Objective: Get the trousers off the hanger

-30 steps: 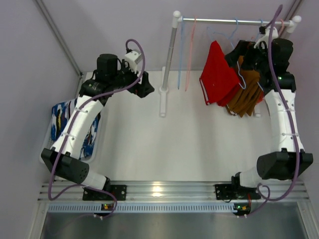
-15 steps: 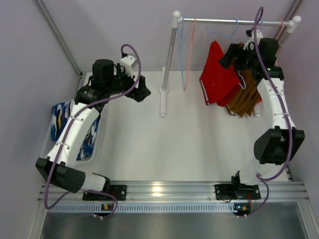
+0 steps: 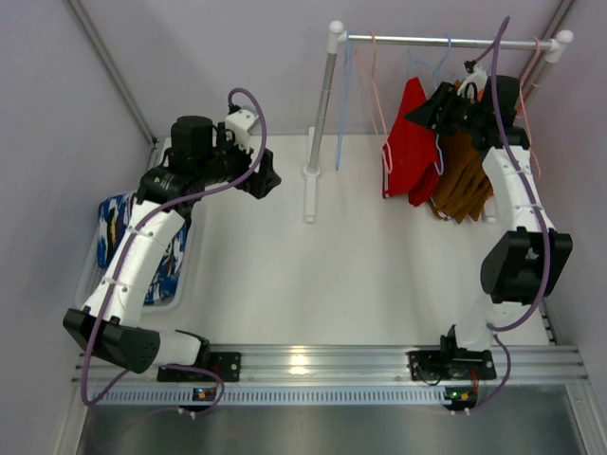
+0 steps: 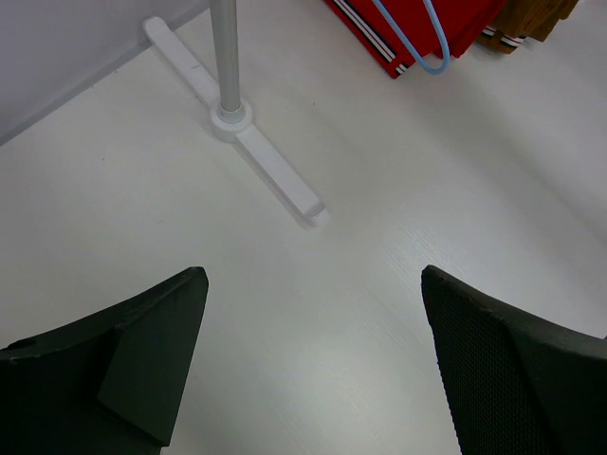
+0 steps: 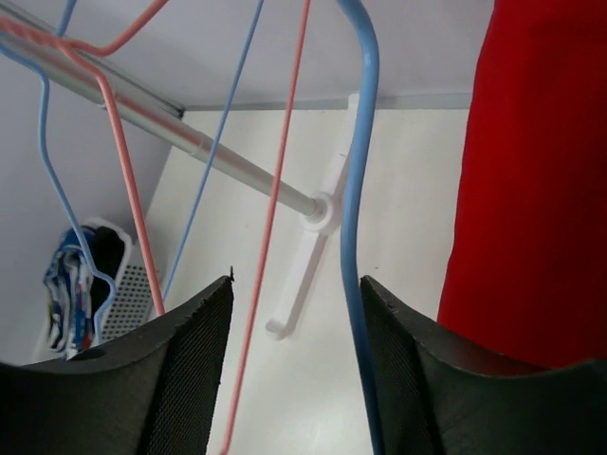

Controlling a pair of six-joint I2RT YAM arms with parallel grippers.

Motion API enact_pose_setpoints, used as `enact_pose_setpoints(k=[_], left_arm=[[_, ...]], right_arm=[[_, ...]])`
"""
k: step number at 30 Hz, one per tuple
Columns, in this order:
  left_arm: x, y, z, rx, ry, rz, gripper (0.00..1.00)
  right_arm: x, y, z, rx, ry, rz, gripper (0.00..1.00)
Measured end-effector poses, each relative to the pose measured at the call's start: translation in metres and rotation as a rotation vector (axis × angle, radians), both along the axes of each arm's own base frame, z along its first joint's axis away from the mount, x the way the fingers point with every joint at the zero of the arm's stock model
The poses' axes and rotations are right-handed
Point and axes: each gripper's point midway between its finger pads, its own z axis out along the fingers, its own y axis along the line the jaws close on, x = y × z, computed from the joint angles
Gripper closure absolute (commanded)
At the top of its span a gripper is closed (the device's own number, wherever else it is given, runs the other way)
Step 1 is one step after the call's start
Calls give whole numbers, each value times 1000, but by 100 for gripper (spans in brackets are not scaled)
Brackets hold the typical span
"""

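Note:
Red trousers (image 3: 408,152) and brown trousers (image 3: 463,182) hang on hangers from the rack's rod (image 3: 417,40). My right gripper (image 3: 419,116) is up at the red pair's blue hanger. In the right wrist view its jaws (image 5: 296,284) stand apart, open. The blue hanger wire (image 5: 353,190) runs between them close to the right finger, and a pink hanger wire (image 5: 275,218) also passes through the gap. The red trousers (image 5: 541,180) hang just to the right. My left gripper (image 3: 267,178) hovers open and holding nothing (image 4: 313,275) over the white table, left of the rack post (image 4: 224,57).
A white basket (image 3: 95,248) at the left edge holds blue patterned trousers (image 3: 116,227). Bare blue and pink hangers (image 3: 353,104) hang near the rack's left post. The rack's foot (image 4: 275,171) lies on the table. Walls close in on both sides.
My right arm has moved left along the rod to the red trousers' hanger, and its jaws have narrowed. The red trousers look slightly narrower. The left arm has shifted slightly.

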Motion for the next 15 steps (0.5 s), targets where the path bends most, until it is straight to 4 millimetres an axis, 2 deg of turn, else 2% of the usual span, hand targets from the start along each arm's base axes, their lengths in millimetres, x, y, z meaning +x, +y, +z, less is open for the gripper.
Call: enact_pose_setpoints(k=[7,15], left_arm=[[-2,2,1,6,-4,5,1],[-3,3,-3,16,7,7,1]], right_arm=[[9,12,-11,128,78,33,64],[8,19,-10,176,100,65,72]])
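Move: The blue hanger holding the red trousers has its near side wire already between my right fingers, about 2 cm right and 1 cm back of their midpoint. The red trousers hang some 10 cm lower, about 2 cm ahead and 1 cm right. A pink hanger stands about 9 cm left, level fore and aft; the brown trousers hang 11 cm right, 1 cm back and lower. From my left hand that wire is roughly 37 cm right and 14 cm ahead. I narrow my right fingers around the blue hanger's side wire, from a little over half open to about a third, without shutting them fully. Meanwhile I ease the hand about 2 cm left, with a centimetre or so forward and down, rolling it some 10 degrees so its left side rises and the fingertips dip. ##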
